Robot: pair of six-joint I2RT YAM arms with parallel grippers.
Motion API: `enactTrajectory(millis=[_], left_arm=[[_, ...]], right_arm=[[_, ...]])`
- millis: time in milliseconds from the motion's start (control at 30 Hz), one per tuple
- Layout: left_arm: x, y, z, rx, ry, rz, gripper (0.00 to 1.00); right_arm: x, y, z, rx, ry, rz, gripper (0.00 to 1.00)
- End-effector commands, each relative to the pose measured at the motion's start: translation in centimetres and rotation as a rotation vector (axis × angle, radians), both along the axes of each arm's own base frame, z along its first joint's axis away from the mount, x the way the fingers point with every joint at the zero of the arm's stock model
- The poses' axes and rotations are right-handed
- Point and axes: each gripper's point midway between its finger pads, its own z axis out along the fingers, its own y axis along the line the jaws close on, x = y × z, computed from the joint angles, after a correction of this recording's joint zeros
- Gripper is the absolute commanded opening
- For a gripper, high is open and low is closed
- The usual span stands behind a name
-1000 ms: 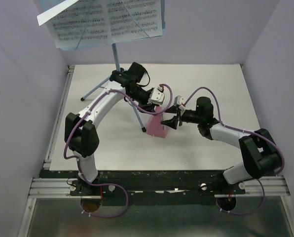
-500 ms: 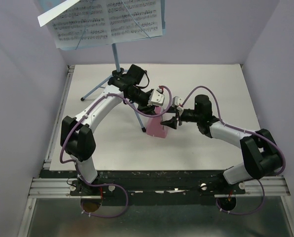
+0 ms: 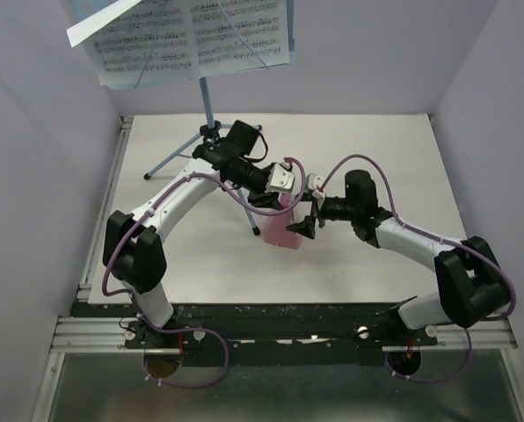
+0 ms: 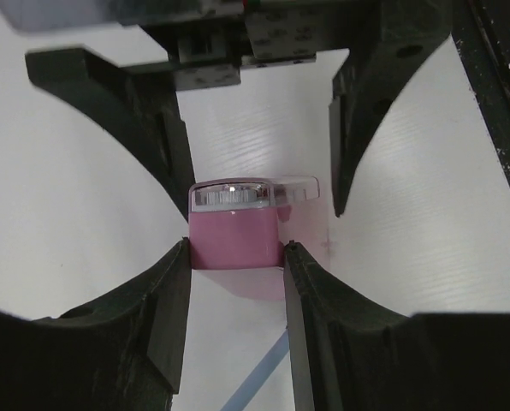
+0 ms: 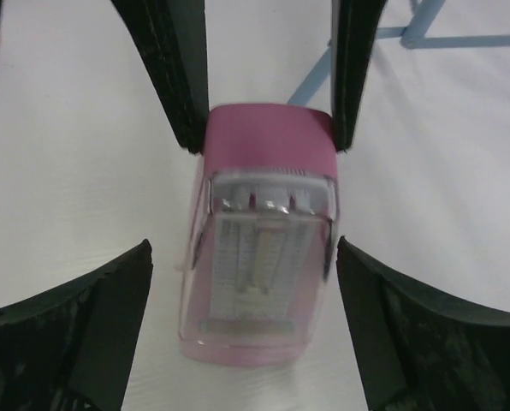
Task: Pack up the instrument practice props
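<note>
The small pink metronome [image 3: 280, 232] stands on the white table just in front of the music stand's legs. My left gripper [image 4: 238, 250] is shut on its narrow upper part [image 4: 235, 240], one fingertip against each side. From the opposite side my right gripper [image 5: 245, 248] straddles the metronome's clear-fronted body [image 5: 263, 265], jaws open with a gap on each side. In the top view the left gripper [image 3: 280, 195] comes from the back left and the right gripper [image 3: 304, 216] from the right. At the back, the light-blue music stand [image 3: 207, 97] carries the white sheet-music pages [image 3: 236, 31].
A thin blue stand leg [image 3: 247, 211] runs along the table right beside the metronome and shows below my left fingers [image 4: 255, 381]. Lilac walls close in the left, back and right. A black rail [image 3: 271, 312] edges the table's near side.
The right gripper's jaws have spread a little wider around the metronome. The left arm's elbow has swung left and down, with its gripper still clamped on the metronome.
</note>
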Motion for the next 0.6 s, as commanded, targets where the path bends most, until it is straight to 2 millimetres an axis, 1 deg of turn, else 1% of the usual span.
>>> enactTrajectory(millis=[0, 33, 67, 133, 267, 333, 467, 533, 567], left_arm=[[-3.2, -0.9, -3.7, 0.072, 0.119, -0.041, 0.55], [-3.1, -0.9, -3.5, 0.064, 0.102, -0.031, 0.65], [-2.9, -1.0, -3.3, 0.057, 0.089, -0.018, 0.8], [-2.3, -1.0, -3.0, 0.053, 0.068, 0.015, 0.99], [-2.0, -0.4, -2.6, 0.055, 0.05, 0.053, 0.99], [-2.2, 0.1, -2.2, 0.049, 0.045, 0.069, 0.99], [-2.4, 1.6, -1.9, 0.049, 0.03, 0.119, 0.99], [-2.3, 2.5, -2.2, 0.066, 0.025, 0.162, 0.99], [-2.1, 2.9, -2.2, 0.068, 0.028, 0.194, 0.99]], right_arm=[[-2.7, 0.1, -0.8, -0.055, 0.11, 0.027, 1.0], [-2.6, 0.0, -0.5, -0.053, 0.111, 0.022, 1.0], [-2.7, -0.1, -0.2, -0.052, 0.11, 0.017, 0.99], [-2.7, -0.2, 0.6, -0.047, 0.108, 0.009, 0.99], [-2.5, -0.6, 1.6, -0.054, 0.091, -0.013, 1.0], [-2.6, -1.0, 2.1, -0.067, 0.069, -0.015, 1.0], [-2.6, -1.9, 2.7, -0.097, 0.023, -0.029, 1.0], [-3.0, -2.4, 2.9, -0.126, 0.036, -0.03, 1.0], [-3.0, -2.7, 3.2, -0.133, 0.036, -0.032, 1.0]])
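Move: The left fingers pinch the pink metronome near its top, with the metronome's middle about 9 cm below that hand and 1 cm to its right. From the right hand, which is already loosening on it from the right, its middle lies roughly 3 cm to the left and 4 cm lower. The music stand's nearest foot is some 6 cm left of the left hand and 18 cm below; the stand's hub is about 16 cm ahead, 15 cm left, near hand height. Back towards the robot by about 3 cm go both hands, their fingers spreading wide to let the metronome go. The left, opening from half, drifts slightly right and sinks some 4 cm beside the metronome's top, then eases left and a little up. The right finishes opening from its loosened grip, then rises about 2.5 cm and backs slightly right. ##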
